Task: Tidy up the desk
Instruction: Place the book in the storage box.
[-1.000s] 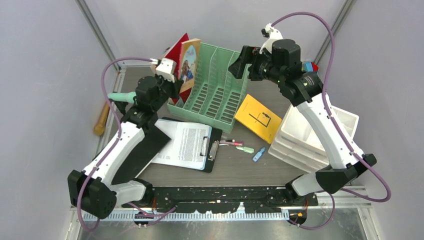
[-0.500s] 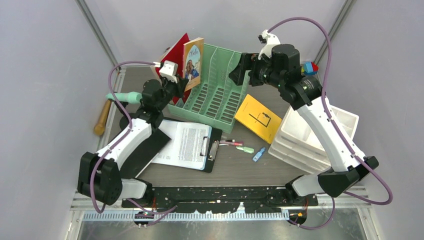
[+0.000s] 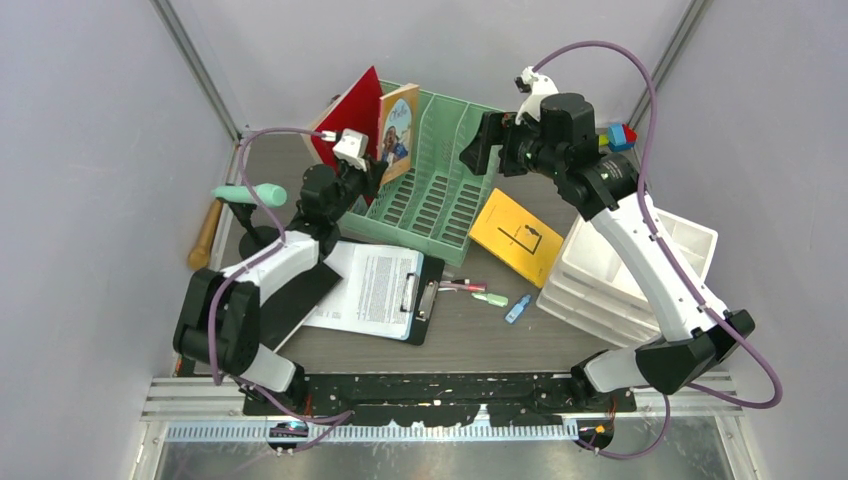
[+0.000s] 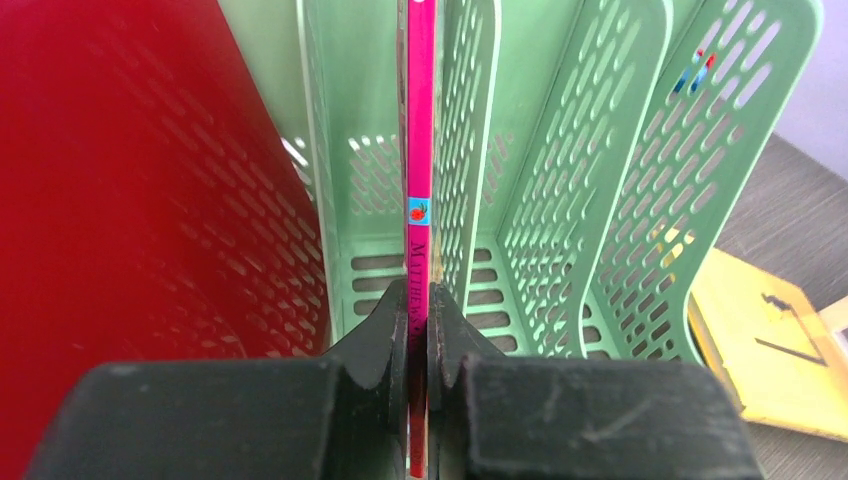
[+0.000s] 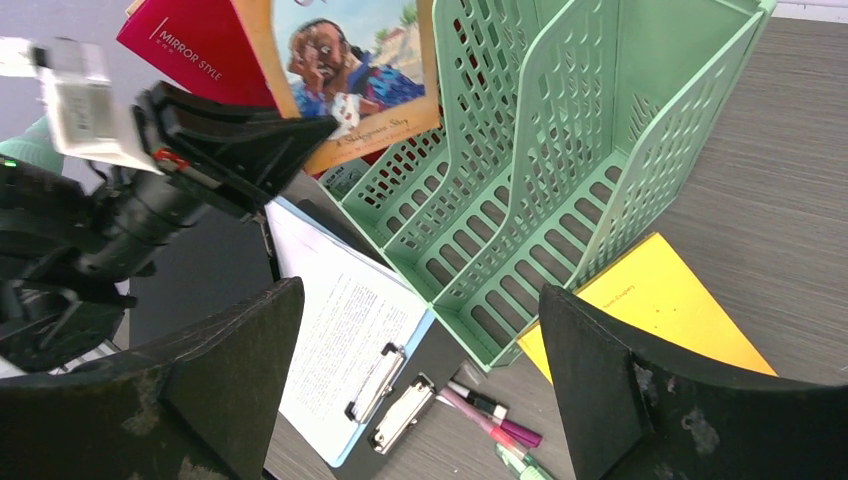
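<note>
On the grey-brown desk [image 3: 480, 330] lies a mint-green file rack [image 3: 430, 190], its slots open toward me. My left gripper [image 3: 368, 172] is shut on the lower edge of a thin picture book [image 3: 398, 118]. The book is upright at the rack's left side. In the left wrist view its pink spine [image 4: 420, 150] runs up between the jaws of the left gripper [image 4: 420, 300], in line with the rack's [image 4: 560, 200] first divider. A red book [image 3: 355, 110] leans just left of it. My right gripper [image 3: 478, 142] hovers open above the rack's far right corner, holding nothing.
A yellow booklet [image 3: 515, 235] lies right of the rack, beside a white drawer unit [image 3: 620, 270]. In front lie a clipboard with paper [image 3: 375, 290], a black folder [image 3: 290, 300], pens [image 3: 470, 290] and a small blue item [image 3: 517, 308]. A wooden-handled mallet [image 3: 205, 235] rests at the left edge.
My left arm has moved to the right, carrying the picture book along and down, more upright against the rack. The red book behind it has stayed still. The right gripper has barely shifted.
</note>
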Tool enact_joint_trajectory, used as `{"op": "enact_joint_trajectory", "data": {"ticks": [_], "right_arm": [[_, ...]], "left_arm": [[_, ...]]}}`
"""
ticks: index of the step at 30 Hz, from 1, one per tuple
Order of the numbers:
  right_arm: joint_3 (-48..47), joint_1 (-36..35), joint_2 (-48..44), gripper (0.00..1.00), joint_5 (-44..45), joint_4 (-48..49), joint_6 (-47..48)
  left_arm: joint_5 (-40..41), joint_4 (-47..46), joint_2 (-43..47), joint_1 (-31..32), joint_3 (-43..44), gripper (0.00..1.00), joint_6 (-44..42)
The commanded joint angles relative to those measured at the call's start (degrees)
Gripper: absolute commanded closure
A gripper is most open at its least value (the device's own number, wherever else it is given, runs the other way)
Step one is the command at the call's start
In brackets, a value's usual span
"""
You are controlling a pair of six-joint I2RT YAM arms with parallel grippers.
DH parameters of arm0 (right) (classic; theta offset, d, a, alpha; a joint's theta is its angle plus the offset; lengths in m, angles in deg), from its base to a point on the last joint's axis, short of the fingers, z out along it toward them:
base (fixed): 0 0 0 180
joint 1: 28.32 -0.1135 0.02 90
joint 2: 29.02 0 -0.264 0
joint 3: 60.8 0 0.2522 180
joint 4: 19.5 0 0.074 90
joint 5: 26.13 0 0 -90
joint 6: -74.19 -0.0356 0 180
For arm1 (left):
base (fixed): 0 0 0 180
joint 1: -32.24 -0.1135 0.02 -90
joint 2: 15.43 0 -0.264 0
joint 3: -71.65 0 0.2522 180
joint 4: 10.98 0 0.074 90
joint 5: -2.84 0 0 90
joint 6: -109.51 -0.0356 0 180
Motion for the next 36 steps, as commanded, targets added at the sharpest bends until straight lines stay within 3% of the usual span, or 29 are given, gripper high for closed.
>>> {"op": "enact_joint_trajectory", "data": {"ticks": [1,4,8,21,24,27,30,36], "right_arm": [[-0.15,0.53,-2.7,0.06,-0.62,2.96,0.6],[0.3,0.9,-2.81,0.06,-0.64,3.0,0.53],[0.57,1.18,-2.88,0.05,-0.73,2.85,0.55],[2.07,1.64,-2.26,0.03,-1.44,3.72,-0.04],[2.19,1.73,-2.26,0.03,-1.65,3.78,-0.1],[2.57,1.89,-2.48,0.03,-1.69,3.95,-0.19],[2.96,2.06,-2.81,0.03,-1.76,4.12,-0.26],[3.54,2.42,-3.2,0.03,-2.03,4.53,-0.52]], "left_arm": [[-1.04,-15.73,-5.05,0.71,-2.56,1.0,-0.14],[-0.07,-26.45,-10.88,0.97,-4.31,1.0,-0.1],[1.76,-32.23,-16.43,1.08,-4.59,1.0,0.41],[4.72,-35.73,-22.06,1.12,-3.65,0.99,1.28],[5.54,-37.03,-23.67,1.16,-3.3,0.93,1.35],[5.96,-37.19,-25.09,1.17,-2.64,0.8,1.61],[6.22,-37.18,-25.96,1.17,-2.46,0.6,1.73],[6.15,-37.11,-25.66,1.17,-3.29,0.54,1.25]]}}
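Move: The left hand holds the small book by its spine above the green box's front edge. The slot for it lies about 12 cm ahead, 5 cm right and 16 cm below. The red book stands roughly 11 cm ahead and 5 cm left, 10 below; the clipboard 9 back and 2 left, the yellow book 3 ahead and 27 right, both some 24 below. From the right hand, the slot is about 20 ahead, 15 left, 27 below. The left hand lowers the book about 12 cm, easing 5 cm forward into the slot, then half opens its fingers. ##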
